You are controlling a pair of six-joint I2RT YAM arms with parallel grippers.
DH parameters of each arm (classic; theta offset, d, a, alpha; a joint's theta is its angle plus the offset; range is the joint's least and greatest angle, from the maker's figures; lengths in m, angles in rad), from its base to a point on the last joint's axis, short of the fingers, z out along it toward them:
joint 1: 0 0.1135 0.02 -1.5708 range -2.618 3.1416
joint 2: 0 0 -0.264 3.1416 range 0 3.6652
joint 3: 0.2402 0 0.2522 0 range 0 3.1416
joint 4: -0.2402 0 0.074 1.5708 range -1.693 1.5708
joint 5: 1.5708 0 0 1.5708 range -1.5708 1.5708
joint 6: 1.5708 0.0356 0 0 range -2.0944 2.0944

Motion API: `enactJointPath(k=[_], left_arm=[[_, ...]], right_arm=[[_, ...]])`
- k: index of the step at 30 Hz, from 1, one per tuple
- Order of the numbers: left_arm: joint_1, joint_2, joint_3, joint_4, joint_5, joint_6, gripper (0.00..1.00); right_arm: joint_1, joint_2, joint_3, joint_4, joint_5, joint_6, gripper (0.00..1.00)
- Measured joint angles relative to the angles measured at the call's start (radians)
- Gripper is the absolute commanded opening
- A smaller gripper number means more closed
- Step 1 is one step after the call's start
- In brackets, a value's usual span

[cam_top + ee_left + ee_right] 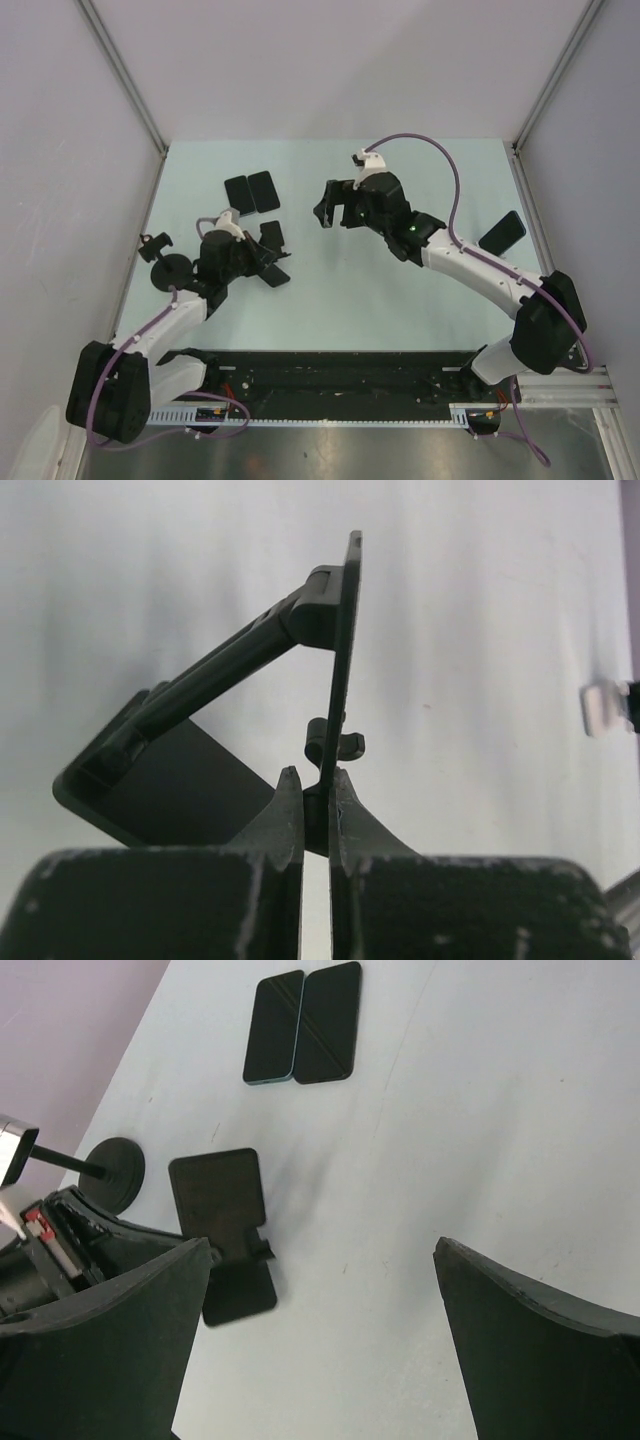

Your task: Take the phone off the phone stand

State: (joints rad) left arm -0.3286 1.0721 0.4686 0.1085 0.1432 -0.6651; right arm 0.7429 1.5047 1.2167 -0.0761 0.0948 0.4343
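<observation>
The black folding phone stand (271, 233) is held in the air left of centre over the table. Its back plate (345, 630) shows edge-on in the left wrist view, with the support arm (215, 675) and base (165, 780) to its left. My left gripper (317, 775) is shut on the plate's lower edge, just under the small lip. The plate (215, 1195) carries no phone. Two dark phones (250, 191) lie flat side by side behind the stand, also in the right wrist view (302, 1024). My right gripper (325, 210) hovers open above the table's middle, nothing between its fingers (320, 1245).
A third dark phone (503, 232) lies by the right wall. A small black holder with a round base (166, 268) stands at the left edge, close to my left arm. Grey walls close in the table on the left, right and back.
</observation>
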Motion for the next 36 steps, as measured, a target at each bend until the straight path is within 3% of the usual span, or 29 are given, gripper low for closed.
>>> enactJointPath(k=[7,11,14,20,21,29,36], left_arm=[[0.254,0.001,-0.036,-0.024,0.109,0.09,0.01],[0.311,0.023,-0.026,-0.021,0.153,0.128,0.0],[0.361,0.048,-0.013,-0.02,0.203,0.144,0.06],[0.394,0.056,-0.01,-0.022,0.238,0.146,0.25],[0.394,0.051,-0.013,-0.031,0.237,0.146,0.32],[0.394,-0.019,-0.031,-0.169,0.172,0.142,0.58],[0.394,-0.086,-0.031,-0.275,0.105,0.146,0.92]], right_arm=[[-0.045,-0.061,-0.048,-0.003,-0.01,-0.037,1.0],[-0.075,-0.069,-0.076,-0.01,-0.025,-0.047,1.0],[-0.095,-0.074,-0.093,-0.017,-0.033,-0.048,1.0],[-0.124,-0.096,-0.108,-0.022,-0.05,-0.049,1.0],[-0.126,-0.099,-0.109,-0.021,-0.051,-0.049,1.0],[-0.138,-0.106,-0.121,-0.019,-0.063,-0.051,1.0],[-0.138,-0.109,-0.124,-0.02,-0.074,-0.05,1.0]])
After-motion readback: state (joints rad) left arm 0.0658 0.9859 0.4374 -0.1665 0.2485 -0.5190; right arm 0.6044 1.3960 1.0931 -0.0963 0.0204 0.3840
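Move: The left fingers are shut on the lower lip of the phone stand. The clear table spot for the stand lies about 9 cm to this hand's left, 2 cm ahead and 8 cm below. Two flat phones lie side by side some 25 cm ahead, one 15 cm left and one 7 cm left, and the round base is about 32 cm left, 2 cm back. From the right hand the spot is roughly 25 cm left, 5 cm back and 21 cm down. Leftward and slightly down, the left hand carries the gripped phone stand about 9 cm towards the round base, easing it to a stop on the table. Its fingers then open wide and let go, and the hand draws back some 4 cm while sinking a little. The right hand, still wide open, moves about 6 cm right, away from the stand. ##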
